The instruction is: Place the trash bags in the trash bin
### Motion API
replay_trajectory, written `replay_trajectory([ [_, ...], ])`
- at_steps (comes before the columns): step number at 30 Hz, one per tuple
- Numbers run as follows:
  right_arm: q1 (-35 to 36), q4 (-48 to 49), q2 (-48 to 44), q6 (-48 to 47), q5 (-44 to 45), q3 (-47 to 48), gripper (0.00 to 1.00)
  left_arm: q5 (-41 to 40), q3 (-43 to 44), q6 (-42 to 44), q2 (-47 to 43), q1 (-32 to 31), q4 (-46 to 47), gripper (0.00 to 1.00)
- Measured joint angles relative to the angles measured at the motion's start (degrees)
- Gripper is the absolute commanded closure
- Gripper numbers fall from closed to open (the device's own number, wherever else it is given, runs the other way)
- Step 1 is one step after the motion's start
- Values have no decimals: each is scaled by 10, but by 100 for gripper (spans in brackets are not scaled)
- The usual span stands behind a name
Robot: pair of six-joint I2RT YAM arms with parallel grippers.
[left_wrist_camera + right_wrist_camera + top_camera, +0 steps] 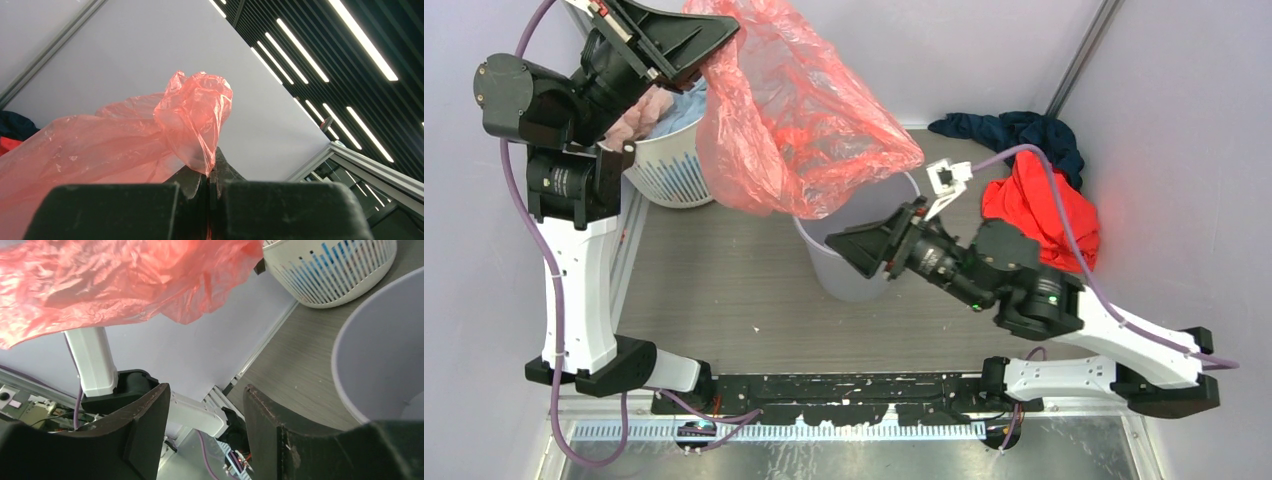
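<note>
The trash bag is a big crinkly translucent red film sack hanging in the air above the floor. My left gripper is raised high at the back left and shut on the bag's top corner; in the left wrist view the film is pinched at the closed jaws. The bag's lower end droops over the far rim of the grey trash bin. My right gripper hovers over the bin's mouth, open and empty. From the right wrist, the gripper points below the bag, with the bin at right.
A white slotted laundry basket with pale cloths stands behind the left arm, also seen from the right wrist. A red-orange garment and a dark blue cloth lie at the back right. Walls close in on both sides.
</note>
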Motion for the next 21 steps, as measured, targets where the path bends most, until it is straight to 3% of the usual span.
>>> replay_trajectory([
  [6,0,109,57,10,-7,-40,38,-3,-1,-5,-3,0,5,100],
  [13,-2,335,58,9,0,-164,35,-8,-23,-20,-22,0,26,100],
  [21,-32,544,87,15,10,-200,35,-11,-59,-46,-39,0,59,100],
])
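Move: The red trash bag hangs in the left hand's shut fingers, its middle about 7 cm to that hand's right, 4 cm back and 11 cm below. From the open right hand the bag's middle lies some 5 cm ahead, 6 cm to the left and 12 cm up. The trash bin stands about 11 cm ahead of the right hand, in line sideways, and 33 cm below; the white basket is roughly 30 cm ahead, 30 cm left and 30 cm below. The bag's loose lower part is what the right hand makes for: it swings about 5 cm left, dipping a little, then works forward and back up to just under the bag, its left side rolling up some 25 degrees. Its fingers stay open, and contact with the bag can't be made out. The left hand keeps its pinch on the bag and eases slightly back. ##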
